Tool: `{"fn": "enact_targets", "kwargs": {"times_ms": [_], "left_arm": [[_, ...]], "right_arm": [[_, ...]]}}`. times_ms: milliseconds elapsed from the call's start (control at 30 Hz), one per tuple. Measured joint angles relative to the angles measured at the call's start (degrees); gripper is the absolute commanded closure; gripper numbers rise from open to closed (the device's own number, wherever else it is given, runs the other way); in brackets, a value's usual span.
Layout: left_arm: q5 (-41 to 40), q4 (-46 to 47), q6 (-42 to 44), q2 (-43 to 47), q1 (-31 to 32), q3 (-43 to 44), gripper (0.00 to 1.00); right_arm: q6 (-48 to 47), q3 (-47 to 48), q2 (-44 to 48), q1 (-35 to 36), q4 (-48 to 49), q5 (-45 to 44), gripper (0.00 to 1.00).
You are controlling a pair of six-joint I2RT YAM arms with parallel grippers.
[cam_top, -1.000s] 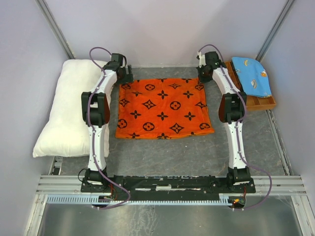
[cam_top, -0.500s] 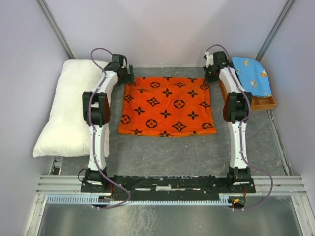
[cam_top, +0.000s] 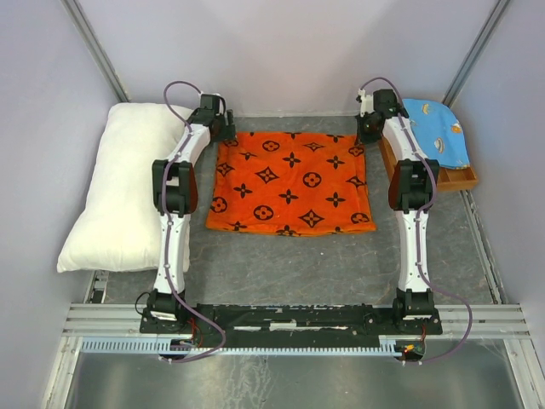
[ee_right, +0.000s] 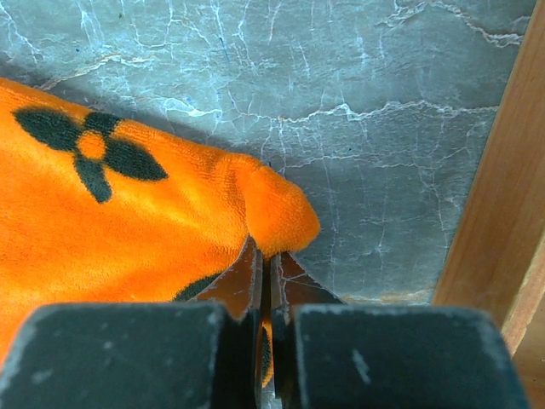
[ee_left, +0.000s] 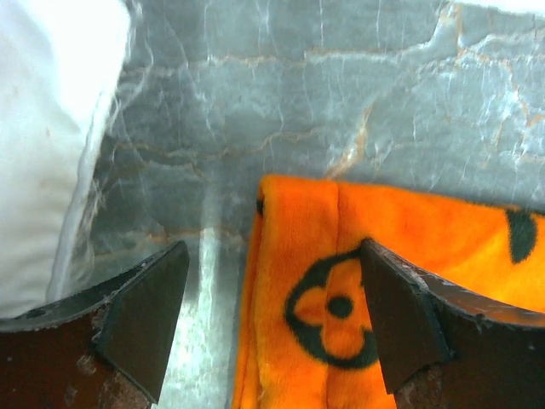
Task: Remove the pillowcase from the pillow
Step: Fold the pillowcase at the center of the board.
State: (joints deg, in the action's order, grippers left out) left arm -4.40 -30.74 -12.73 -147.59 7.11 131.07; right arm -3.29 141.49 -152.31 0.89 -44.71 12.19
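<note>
The orange pillowcase [cam_top: 289, 183] with black motifs lies flat on the grey table, empty. Left of it lies the white pillow [cam_top: 119, 187], bare, against the left wall. My left gripper [cam_top: 228, 135] hovers at the pillowcase's far-left corner. In the left wrist view it [ee_left: 274, 256] is open, its jaws straddling the folded orange corner [ee_left: 409, 256], with the pillow [ee_left: 43, 128] at the left. My right gripper [cam_top: 364, 135] is at the far-right corner. The right wrist view shows it [ee_right: 268, 256] shut on the pillowcase [ee_right: 128, 213], orange fabric pinched between the jaws.
A wooden tray [cam_top: 451, 179] stands at the back right with a light-blue patterned cloth [cam_top: 436, 132] draped over it. Its wooden rim [ee_right: 502, 170] is just right of my right gripper. Walls close in on both sides and at the back.
The right gripper pulled the pillowcase's far-right corner slightly right, shifting the whole cloth that way. The left gripper moved slightly right, over the far-left corner.
</note>
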Motion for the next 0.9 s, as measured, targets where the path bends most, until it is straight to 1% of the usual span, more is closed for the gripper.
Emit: {"fn": "enact_targets", "kwargs": {"times_ms": [133, 200, 267, 333, 400, 533, 567, 633, 733, 800, 833, 867, 900], "left_arm": [[0.0, 0.22, 0.0, -2.99, 0.15, 4.83, 0.24], [-0.04, 0.42, -0.02, -4.74, 0.22, 7.56, 0.35], [-0.07, 0.46, -0.02, -5.4, 0.42, 8.5, 0.43], [-0.11, 0.44, -0.04, -5.6, 0.59, 8.72, 0.48], [-0.07, 0.31, -0.13, -5.6, 0.74, 8.72, 0.47], [-0.07, 0.26, -0.31, -5.6, 1.16, 8.66, 0.28], [-0.09, 0.39, -0.31, -5.6, 1.29, 8.55, 0.26], [-0.33, 1.27, -0.31, -5.46, 1.73, 7.93, 0.28], [-1.11, 2.32, -0.31, -5.03, 2.12, 6.78, 0.43], [-1.27, 2.58, -0.39, -5.03, 2.23, 6.64, 0.49], [-1.31, 2.56, -0.46, -5.03, 2.21, 6.64, 0.55], [-1.4, 2.45, -0.52, -5.03, 2.19, 6.69, 0.67], [-1.49, 2.14, -0.66, -5.05, 2.16, 6.84, 0.84]], "right_arm": [[0.07, -0.33, 0.15, -0.15, 0.09, 0.66, 0.99], [0.13, -0.79, 0.46, -0.2, 0.04, 0.81, 0.99], [0.13, -1.2, 0.72, -0.2, 0.07, 0.83, 0.99], [0.13, -1.79, 1.09, -0.2, 0.02, 0.85, 0.99], [0.15, -2.43, 1.51, -0.2, -0.04, 0.85, 0.99], [0.17, -3.41, 2.25, -0.17, -0.44, 0.94, 0.99], [0.17, -3.65, 2.4, -0.17, -0.63, 1.09, 0.99], [0.2, -4.28, 2.8, -0.2, -0.83, 1.16, 0.99], [0.2, -5.42, 3.52, -0.2, -0.9, 1.27, 0.99], [0.22, -6.14, 3.98, -0.2, -1.05, 1.31, 0.99], [0.22, -6.45, 4.2, -0.2, -1.14, 1.33, 0.98], [0.24, -6.69, 4.35, -0.2, -1.27, 1.36, 0.98], [0.26, -6.93, 4.5, -0.2, -1.27, 1.36, 0.99]]}}
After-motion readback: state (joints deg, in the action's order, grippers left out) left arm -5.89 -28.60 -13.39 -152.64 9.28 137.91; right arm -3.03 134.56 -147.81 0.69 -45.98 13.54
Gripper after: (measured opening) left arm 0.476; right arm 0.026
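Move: The left hand, open, has the pillowcase's far-left corner about 3 cm ahead of its fingertips, 1 cm to the right and 1 cm below; the pillowcase's middle is roughly 18 cm back and 19 cm right. The white pillow's middle lies some 30 cm left and 20 cm back. The right hand already pinches the far-right corner, right at its fingertips, with the wooden tray's middle about 20 cm to its right and 8 cm back. The left hand reaches level, first about 2.5 cm forward over the far-left corner, then about 2.5 cm right along it, while its fingers close part way, ease open again and close once more to about half their opening, taking the cloth strip between the tips. Meanwhile the right hand keeps its shut pinch on the far-right corner and, after a brief hold, draws it about 2.5 cm straight back towards the base, the fingertips swinging slightly downward. ##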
